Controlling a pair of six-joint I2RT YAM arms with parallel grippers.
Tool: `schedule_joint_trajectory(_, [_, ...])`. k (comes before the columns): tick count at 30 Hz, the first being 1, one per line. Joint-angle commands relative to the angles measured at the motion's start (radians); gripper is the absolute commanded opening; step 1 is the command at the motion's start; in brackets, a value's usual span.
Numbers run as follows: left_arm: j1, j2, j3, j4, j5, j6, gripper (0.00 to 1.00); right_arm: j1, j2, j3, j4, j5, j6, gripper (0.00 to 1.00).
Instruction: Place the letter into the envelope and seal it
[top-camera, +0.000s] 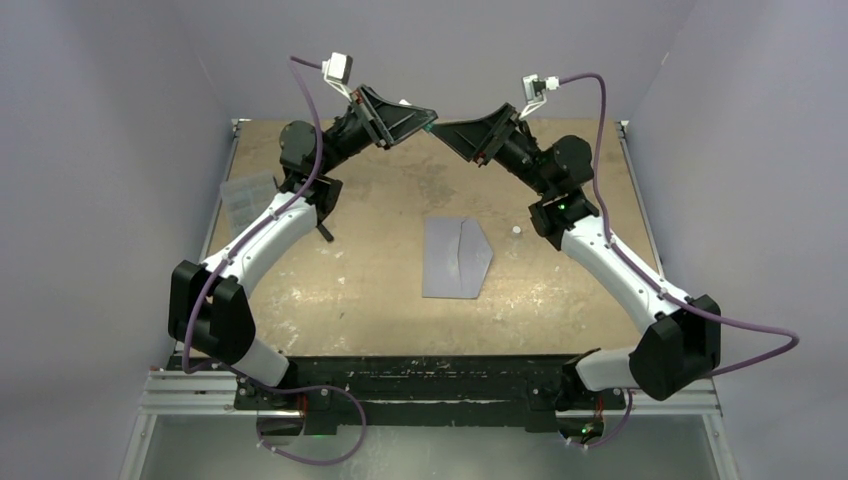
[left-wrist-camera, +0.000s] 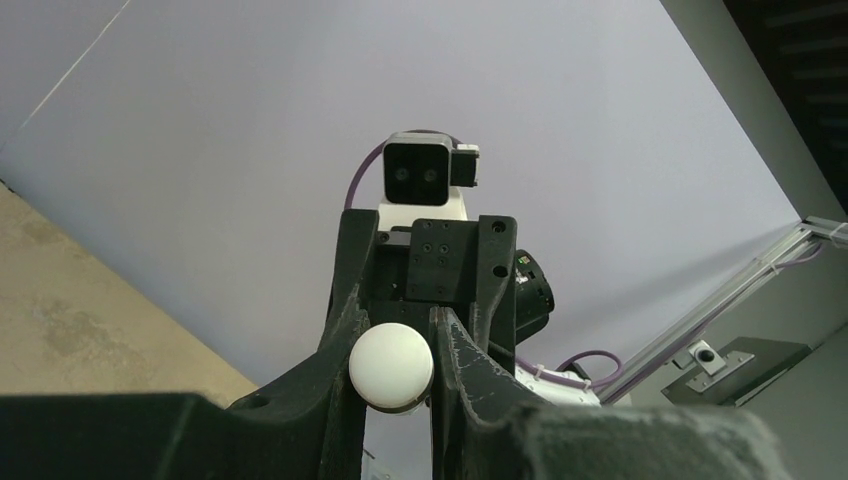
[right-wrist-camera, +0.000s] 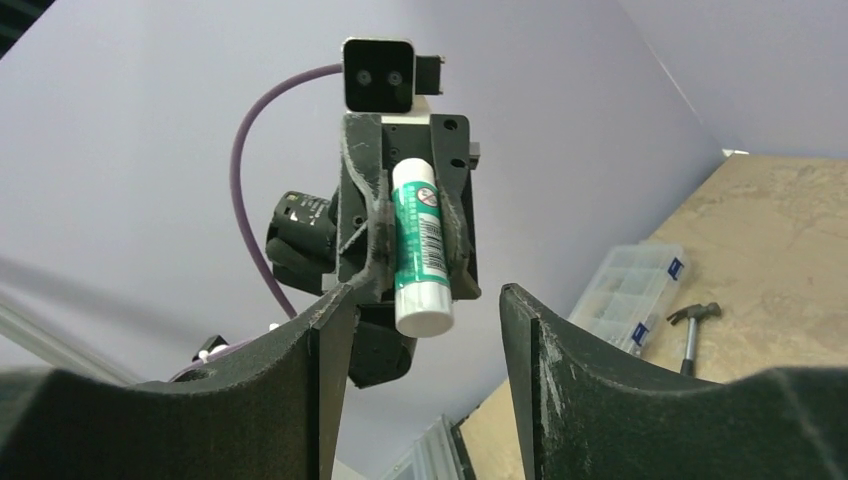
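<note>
The grey-blue envelope (top-camera: 456, 258) lies flat in the middle of the table, its pointed flap toward the right. The letter is out of view. Both arms are raised over the table's far side, grippers tip to tip. My left gripper (top-camera: 422, 118) (left-wrist-camera: 395, 335) is shut on a green-and-white glue stick (right-wrist-camera: 418, 250), whose round white end (left-wrist-camera: 391, 366) shows between the fingers. My right gripper (top-camera: 447, 131) (right-wrist-camera: 424, 300) is open, its fingers standing either side of the stick's white end without touching it.
A small white cap (top-camera: 516, 230) rests on the table right of the envelope. A clear ribbed plastic box (top-camera: 247, 197) (right-wrist-camera: 630, 295) sits at the far left, with a small hammer (right-wrist-camera: 690, 330) (top-camera: 325, 230) near it.
</note>
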Motion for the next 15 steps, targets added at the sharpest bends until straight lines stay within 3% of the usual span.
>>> schedule_joint_trajectory(1, [-0.003,-0.03,0.038,0.077,-0.007,-0.008,0.0,0.005,-0.027,0.004,-0.017,-0.006,-0.022,0.57])
schedule_joint_trajectory(3, [-0.003,-0.029,0.038,0.081,-0.003,-0.012,0.0,0.005,-0.022,0.004,0.006,-0.018,-0.008,0.52])
schedule_joint_trajectory(11, [-0.003,-0.044,0.016,0.148,-0.002,-0.022,0.0,0.006,0.035,-0.013,0.229,-0.079,0.276,0.04])
schedule_joint_trajectory(15, [-0.003,-0.05,-0.007,0.315,0.013,0.02,0.0,0.007,0.045,-0.091,0.37,-0.052,0.559,0.0])
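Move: My left hand holds the glue stick between its fingertips, its middle about at the hand. From my open right hand the stick's middle is roughly 3 cm left, 2 cm ahead and 2 cm higher, its near white end almost between the tips. On the table some 45 cm below, the envelope lies about 6 cm back and 4 cm right of my right hand, and the white cap about 16 cm right, level with it. I shut my right fingers from just over half open to nearly closed, pinching the white end of the glue stick, and as they close I roll that wrist about 13 degrees, clockwise looking along the fingers, while it drifts back and up 1 to 2 cm. My left hand keeps its grip and carries the stick up and back by about 2 cm. ##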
